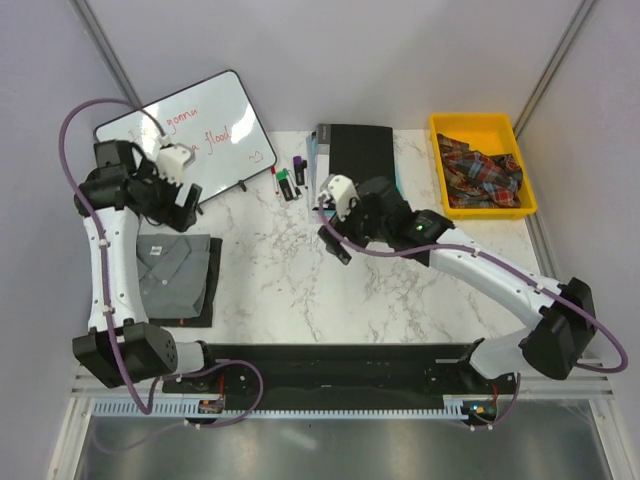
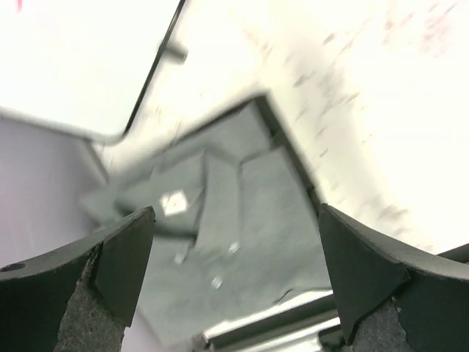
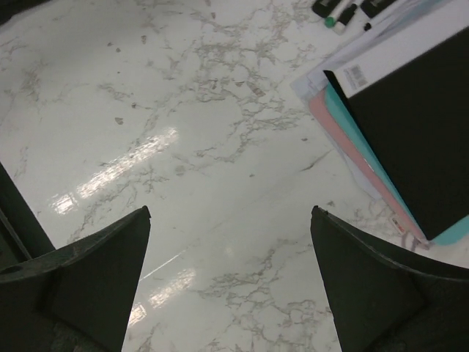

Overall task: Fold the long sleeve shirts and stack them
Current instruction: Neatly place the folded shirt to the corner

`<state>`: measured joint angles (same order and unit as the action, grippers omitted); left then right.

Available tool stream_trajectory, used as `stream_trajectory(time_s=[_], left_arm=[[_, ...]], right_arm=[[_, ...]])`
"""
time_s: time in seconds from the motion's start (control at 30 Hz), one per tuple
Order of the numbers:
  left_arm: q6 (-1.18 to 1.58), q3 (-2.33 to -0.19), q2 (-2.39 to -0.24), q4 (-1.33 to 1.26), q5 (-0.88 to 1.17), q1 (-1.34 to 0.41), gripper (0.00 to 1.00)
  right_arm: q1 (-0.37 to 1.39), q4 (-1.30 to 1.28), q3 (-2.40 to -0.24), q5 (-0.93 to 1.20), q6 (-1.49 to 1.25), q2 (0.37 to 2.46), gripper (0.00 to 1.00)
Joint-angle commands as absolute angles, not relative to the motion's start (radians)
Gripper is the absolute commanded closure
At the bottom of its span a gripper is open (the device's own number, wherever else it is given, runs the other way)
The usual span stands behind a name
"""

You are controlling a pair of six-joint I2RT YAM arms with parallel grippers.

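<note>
A plain mid-grey long sleeve shirt [image 1: 172, 270] lies folded at the table's left, collar toward the far side. It rests on a darker folded shirt [image 1: 212, 285], of which only the right and near edges show. My left gripper [image 1: 183, 212] hovers just beyond the stack's far edge, open and holding nothing. In the left wrist view the grey shirt [image 2: 271, 191] lies below the spread fingers of that gripper [image 2: 236, 213], with the dark shirt's edge [image 2: 277, 125] beside it. My right gripper [image 1: 335, 245] stands open over bare marble at the table's middle, with nothing between its jaws [image 3: 231, 211].
A whiteboard [image 1: 190, 130] with red writing leans at the back left. Markers [image 1: 285, 180] lie beside a black book [image 1: 355, 150] with a teal edge [image 3: 418, 125]. A yellow bin [image 1: 441, 125] of plaid cloth stands at the back right.
</note>
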<state>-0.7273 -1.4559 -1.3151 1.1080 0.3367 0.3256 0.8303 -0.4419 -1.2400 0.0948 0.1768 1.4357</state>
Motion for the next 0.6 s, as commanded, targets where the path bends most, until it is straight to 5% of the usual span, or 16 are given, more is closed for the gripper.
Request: stream_trajectory(time_s=[0.0, 0.2, 0.57], left_arm=[[-0.490, -1.709, -1.394, 1.131, 0.416, 0.123, 0.01], [-0.247, -1.899, -1.623, 1.059, 0.419, -0.122, 0.01], [-0.120, -1.507, -1.595, 0.810, 0.437, -0.236, 0.01]], right_arm=[[0.678, -0.436, -1.207, 0.159, 0.098, 1.329, 0.02], [0.373, -0.436, -1.106, 0.253, 0.002, 1.236, 0.02], [0.164, -0.359, -0.876, 0.290, -0.026, 1.203, 0.02]])
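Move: The grey folded shirt lies on the dark one, roughly 15 cm back, 16 cm left and 17 cm below the empty left hand; from that hand the markers are some 14 cm ahead, 24 cm right and 19 cm below, the plaid shirt 16 cm ahead and 78 cm right. From the right hand the plaid shirt lies about 21 cm ahead, 41 cm right and 13 cm lower, the black folder 26 cm ahead and 7 cm right. The grey folded shirt is left behind on the stack, untouched, as the open left hand swings about 22 cm right and some 7 cm forward, rising, then sinking past its starting height, its left side dipping about 20 degrees. The right hand, also open, sweeps some 21 cm right towards the plaid shirt in the yellow bin, a little forward, ending lower and turned clockwise about 35 degrees. ##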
